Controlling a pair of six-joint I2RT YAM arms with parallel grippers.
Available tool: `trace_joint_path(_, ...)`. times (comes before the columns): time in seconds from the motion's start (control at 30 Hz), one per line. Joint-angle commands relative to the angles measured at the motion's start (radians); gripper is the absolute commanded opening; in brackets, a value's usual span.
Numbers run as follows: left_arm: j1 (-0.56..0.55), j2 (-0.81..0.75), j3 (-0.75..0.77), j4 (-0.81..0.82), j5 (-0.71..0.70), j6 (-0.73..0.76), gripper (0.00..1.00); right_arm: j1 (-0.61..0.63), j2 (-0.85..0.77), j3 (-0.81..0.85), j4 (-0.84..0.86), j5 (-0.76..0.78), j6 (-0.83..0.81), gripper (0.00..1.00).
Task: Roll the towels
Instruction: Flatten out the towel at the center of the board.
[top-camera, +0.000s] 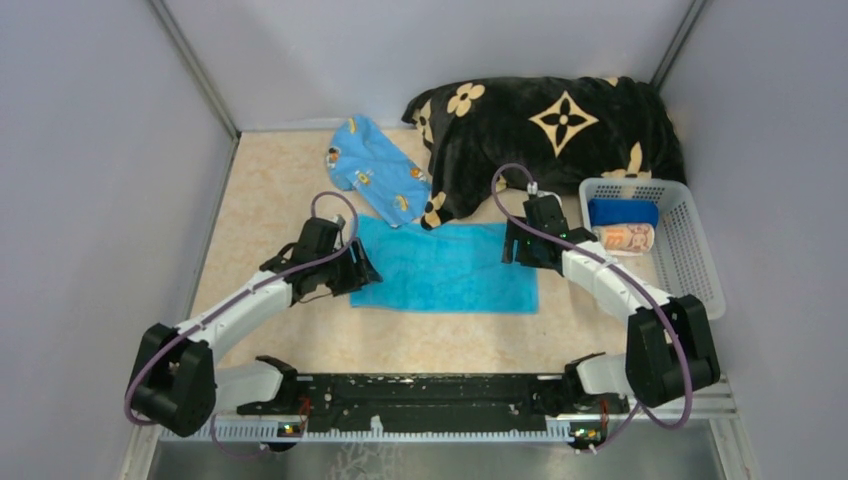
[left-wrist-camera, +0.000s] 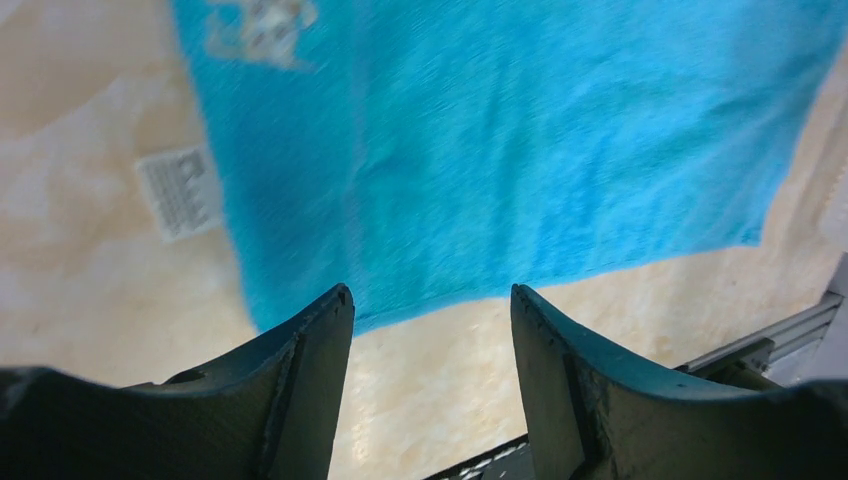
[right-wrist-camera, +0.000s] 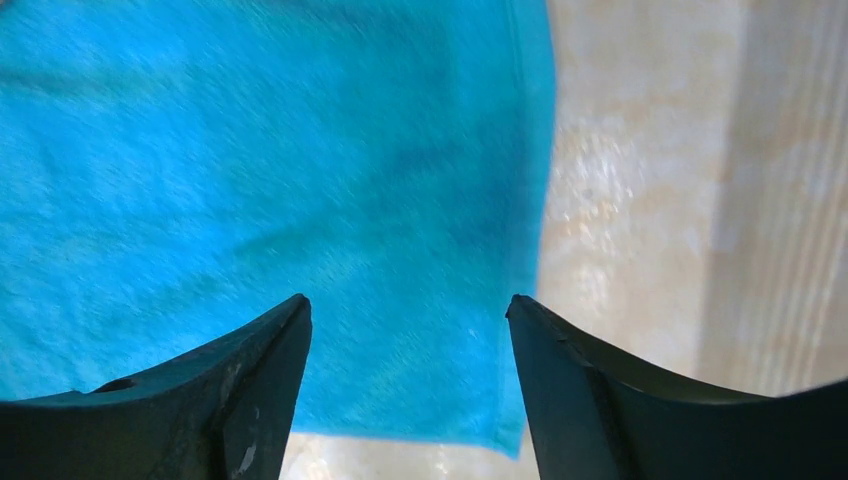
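Note:
A plain turquoise towel (top-camera: 450, 268) lies spread flat in the middle of the table. My left gripper (top-camera: 355, 265) hovers at its left edge, open and empty. In the left wrist view the left gripper (left-wrist-camera: 430, 295) frames the near edge of the towel (left-wrist-camera: 500, 140), whose white label (left-wrist-camera: 180, 192) lies on the table. My right gripper (top-camera: 515, 250) is over the towel's right edge, open; the right gripper (right-wrist-camera: 408, 305) shows the towel's corner (right-wrist-camera: 260, 170) between its fingers. A light blue printed towel (top-camera: 375, 170) lies crumpled behind.
A large black plush blanket with tan flowers (top-camera: 550, 130) is heaped at the back. A white basket (top-camera: 690, 270) at the right holds a rolled dark blue towel (top-camera: 622, 212) and a rolled printed cream towel (top-camera: 625, 238). Grey walls enclose the table.

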Motion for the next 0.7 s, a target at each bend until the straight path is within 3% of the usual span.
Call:
trace_joint_path(0.0, 0.016, -0.089, -0.104, -0.111, -0.057, -0.054, 0.65, 0.003, -0.076, -0.061, -0.164, 0.062, 0.063, 0.70)
trace_joint_path(0.27, 0.016, -0.168, -0.147, -0.161, -0.053, -0.081, 0.66, 0.026, -0.086, -0.164, -0.173, 0.045, 0.145, 0.52)
trace_joint_path(0.67, 0.018, -0.201, -0.106, -0.229, -0.091, -0.062, 0.67, 0.032, -0.028, -0.234, -0.152, 0.044, 0.196, 0.40)
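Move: Down and back from the right hand lies the light-blue towel's near right corner, about 11 cm back, 4 cm right and 7 cm below. The towel's middle is some 17 cm left and 1 cm back of that hand; the basket's middle is about 32 cm right and 2 cm ahead. For the left hand, the towel's near left corner lies about 4 cm back, 3 cm left and 7 cm below, with the patterned towel roughly 27 cm ahead and 3 cm to the right. Drawing back about 10 cm along the towel's right end, the right hand also sinks some 6 cm and drifts slightly right, its fingers tipping steeper and closing partway until they straddle the near right corner at cloth level. The left hand quickly goes back and left with a smaller drop towards the near left corner, then hovers nearly still above the table, fingers staying open. ##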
